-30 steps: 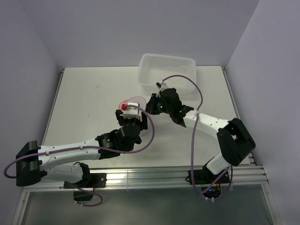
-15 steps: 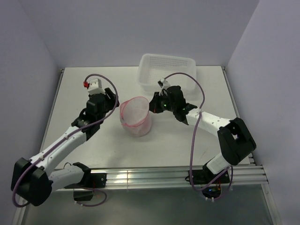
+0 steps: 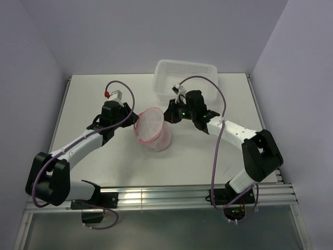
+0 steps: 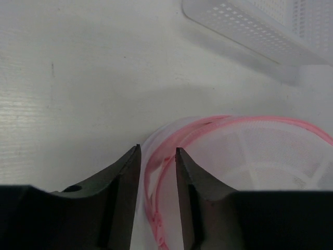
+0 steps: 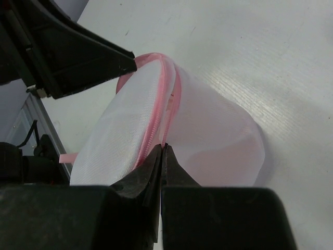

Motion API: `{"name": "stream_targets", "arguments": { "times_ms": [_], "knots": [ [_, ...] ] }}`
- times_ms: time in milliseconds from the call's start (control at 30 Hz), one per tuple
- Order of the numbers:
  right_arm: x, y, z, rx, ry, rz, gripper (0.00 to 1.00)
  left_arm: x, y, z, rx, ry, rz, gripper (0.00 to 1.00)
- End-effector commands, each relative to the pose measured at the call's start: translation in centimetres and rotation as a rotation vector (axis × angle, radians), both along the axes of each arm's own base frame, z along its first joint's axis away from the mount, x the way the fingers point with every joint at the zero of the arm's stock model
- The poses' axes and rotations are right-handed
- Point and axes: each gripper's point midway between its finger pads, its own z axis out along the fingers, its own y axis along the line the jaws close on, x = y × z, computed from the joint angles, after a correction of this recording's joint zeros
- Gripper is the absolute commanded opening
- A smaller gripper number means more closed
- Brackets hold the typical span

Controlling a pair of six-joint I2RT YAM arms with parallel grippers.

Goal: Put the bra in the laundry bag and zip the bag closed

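The laundry bag [image 3: 154, 131] stands on the table centre, a white mesh pouch with a pink zipper rim. A pink tint shows through its lower half; the bra's shape is not visible. My left gripper [image 3: 131, 116] is at the bag's left side. In the left wrist view it [image 4: 157, 150] is open, its fingers straddling the pink rim [image 4: 154, 179] without closing on it. My right gripper [image 3: 168, 117] is at the bag's right side. In the right wrist view it [image 5: 162, 146] is shut on the zipper rim [image 5: 165, 112] of the bag [image 5: 119, 140].
A white perforated plastic basket [image 3: 186, 77] stands at the table's back, just behind the right gripper; its corner shows in the left wrist view [image 4: 244, 26]. Purple cables loop above both wrists. Walls close in on three sides.
The left arm swung off the bag to the far left, then came in to the bag's left rim. The right gripper kept its hold at the right rim, shifting slightly back.
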Motion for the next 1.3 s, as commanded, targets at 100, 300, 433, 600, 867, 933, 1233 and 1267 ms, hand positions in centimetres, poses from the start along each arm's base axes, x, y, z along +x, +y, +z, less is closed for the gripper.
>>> {"name": "stream_targets", "arguments": {
  "times_ms": [100,300,433,600,867,933,1233,1267],
  "knots": [
    [2.5,1.0,2.6,0.023,-0.06,0.024,0.0,-0.9,-1.1,1.1,-0.07,-0.029,-0.058,0.25],
    [4.5,1.5,3.3,0.024,-0.061,0.014,0.02,-1.4,-0.7,1.0,-0.082,-0.036,-0.036,0.0],
    [7.8,1.0,3.5,-0.044,0.02,-0.098,0.56,-3.4,-0.9,1.8,-0.192,-0.042,-0.027,0.0],
    [8.5,-1.7,7.4,-0.028,-0.019,-0.296,0.87,-6.8,0.1,2.1,-0.33,-0.084,0.044,0.0],
    [-0.8,-5.2,7.4,0.182,-0.021,-0.455,0.89,-9.1,-1.5,2.8,-0.486,-0.156,0.106,0.0],
    [-4.3,-4.0,7.9,0.243,-0.038,-0.42,0.88,-9.4,-1.8,3.3,-0.516,-0.172,0.121,0.0],
    [-12.7,-0.8,-1.4,0.332,0.244,-0.351,0.89,-10.0,-2.8,3.6,-0.578,-0.187,0.109,0.0],
    [-13.0,-0.2,-1.6,0.338,0.27,-0.326,0.92,-10.2,-3.2,3.8,-0.583,-0.187,0.097,0.0]
  ]
}}
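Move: The left hand's part-open fingers straddle the left side of the laundry bag's pink zip rim, roughly 1 cm to their right. The right hand still pinches the rim's right side. The loose pink tab at the rim's near end lies about 10 cm back, 11 cm left and 5 cm below the right hand. From that hand, the bag's middle is 5 cm back and 5 cm left, 8 cm lower; the white basket is some 20 cm ahead and 10 cm right. The left fingers shut on the rim and, keeping their pinch, draw back about 10 cm while rolling the hand's left side down some 30 degrees. The right hand first pulls its pinched edge a few cm forward, opens wide to let go, carries on forward and up, then swings well back and down, turning clockwise, to come open-fingered towards the tab at the near end. ##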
